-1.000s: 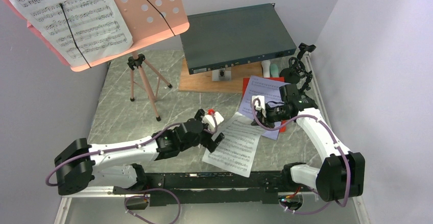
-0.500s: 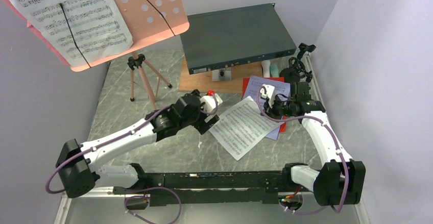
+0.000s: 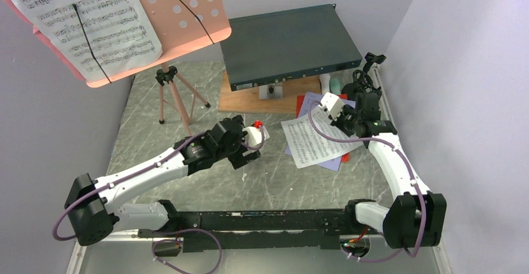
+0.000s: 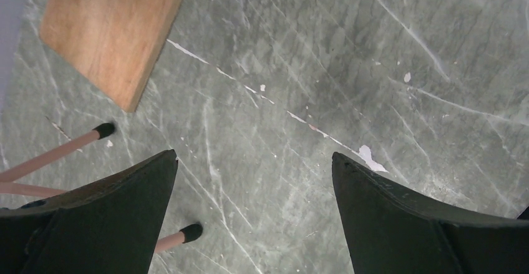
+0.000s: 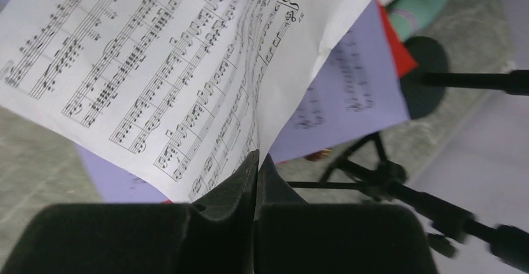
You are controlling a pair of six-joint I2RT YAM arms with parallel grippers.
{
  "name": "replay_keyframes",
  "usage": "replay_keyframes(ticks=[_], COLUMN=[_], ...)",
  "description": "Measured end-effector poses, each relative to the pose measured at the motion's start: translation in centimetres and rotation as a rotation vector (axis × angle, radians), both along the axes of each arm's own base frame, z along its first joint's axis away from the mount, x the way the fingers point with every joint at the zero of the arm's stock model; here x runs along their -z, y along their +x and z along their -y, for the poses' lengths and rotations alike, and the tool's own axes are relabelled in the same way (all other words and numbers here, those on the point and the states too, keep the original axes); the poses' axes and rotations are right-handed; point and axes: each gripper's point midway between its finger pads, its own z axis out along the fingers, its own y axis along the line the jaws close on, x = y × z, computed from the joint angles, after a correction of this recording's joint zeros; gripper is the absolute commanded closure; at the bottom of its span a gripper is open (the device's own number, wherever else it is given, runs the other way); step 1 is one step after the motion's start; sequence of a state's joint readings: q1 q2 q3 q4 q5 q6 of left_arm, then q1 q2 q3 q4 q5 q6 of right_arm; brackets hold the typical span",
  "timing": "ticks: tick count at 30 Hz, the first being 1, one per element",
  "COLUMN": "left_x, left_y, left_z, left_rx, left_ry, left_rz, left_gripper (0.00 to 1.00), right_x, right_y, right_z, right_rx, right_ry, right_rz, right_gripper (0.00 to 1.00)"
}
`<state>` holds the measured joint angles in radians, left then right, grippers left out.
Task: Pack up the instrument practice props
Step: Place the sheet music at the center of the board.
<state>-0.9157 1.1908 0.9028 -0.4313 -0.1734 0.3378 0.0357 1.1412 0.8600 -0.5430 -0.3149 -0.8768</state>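
My right gripper [image 5: 257, 156] is shut on the edge of a white sheet-music page [image 5: 174, 68], which it holds over a lavender page [image 5: 355, 80] and a red page [image 5: 392, 46]; in the top view that white page [image 3: 312, 140] lies at the right of the table. My left gripper [image 4: 252, 161] is open and empty above bare marble, near the pink stand's feet [image 4: 103, 129]. The salmon-pink music stand [image 3: 178, 102] stands at the back left with a white page [image 3: 87, 21] on its desk. The black mic stand [image 3: 365, 83] and a mint tube [image 3: 335, 85] sit at the back right.
A dark grey rack box [image 3: 288, 44] stands raised above a wooden board [image 3: 249, 99] at the back middle; the board's corner shows in the left wrist view [image 4: 112, 30]. A grey wall runs close along the right side.
My right gripper has pulled the white page up and to the right, onto the lavender and red pages. My left gripper moved up and left, open.
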Motion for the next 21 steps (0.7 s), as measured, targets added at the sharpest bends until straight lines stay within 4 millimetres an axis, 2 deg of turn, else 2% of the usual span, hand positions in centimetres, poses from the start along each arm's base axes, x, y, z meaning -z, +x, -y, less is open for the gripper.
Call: replay_keyframes(ticks=[3,5,11,13,16,21], left_x=[-1.1,-1.1,-1.1,-1.1,-1.1,-1.1], left_y=[0.1,0.1,0.1,0.1,0.1,0.1], left_z=[0.0,-0.1,-0.1,-0.1,-0.1,-0.1], left_rx=[0.004,0.006,0.008,0.008,0.009,0.010], left_ry=[-0.025,-0.024,-0.019,-0.019,-0.018,-0.018], left_rz=[0.028,0.030,0.031,0.031,0.032,0.033], left_gripper=[0.00,0.00,0.00,0.00,0.00,0.01], right_x=[-0.9,-1.2,-1.6,-1.6,-1.5,-0.8], right_y=[2.0,3.2,6.1,6.4,6.8,6.7], right_z=[0.8,0.8,-0.9,-1.2,-1.4,-0.9], right_rx=[0.017,0.017,0.014,0.027,0.058,0.098], right_ry=[-0.083,-0.139,-0.289,-0.325,-0.381,-0.450], right_rz=[0.059,0.096,0.221,0.264,0.338,0.398], right_gripper=[1.00,1.00,0.99,0.91,0.72,0.54])
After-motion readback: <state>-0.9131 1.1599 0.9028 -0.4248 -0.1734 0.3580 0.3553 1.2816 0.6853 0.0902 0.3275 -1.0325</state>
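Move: The right hand pinches the white sheet's edge over the purple and red sheets; their pile's middle lies about 4 cm to its left, 2 cm back and 12 cm below. At about that level, the green microphone is some 16 cm ahead and 2 cm right, and the black stand's round base 14 cm ahead and 11 cm right. From the idle left hand, the pile's middle is roughly 10 cm ahead, 30 cm right and 13 cm below. Forward over the pile by about 7 cm, rising slightly at first, the right hand carries the pinched white sheet towards the wooden plank and microphones. All the while the wrist swings some 35 degrees, tipping the fingertips up towards forward as its left side dips. Near the stop it sinks about 1 cm and the fingers part not quite halfway, ending the pinch with the paper still between them. ##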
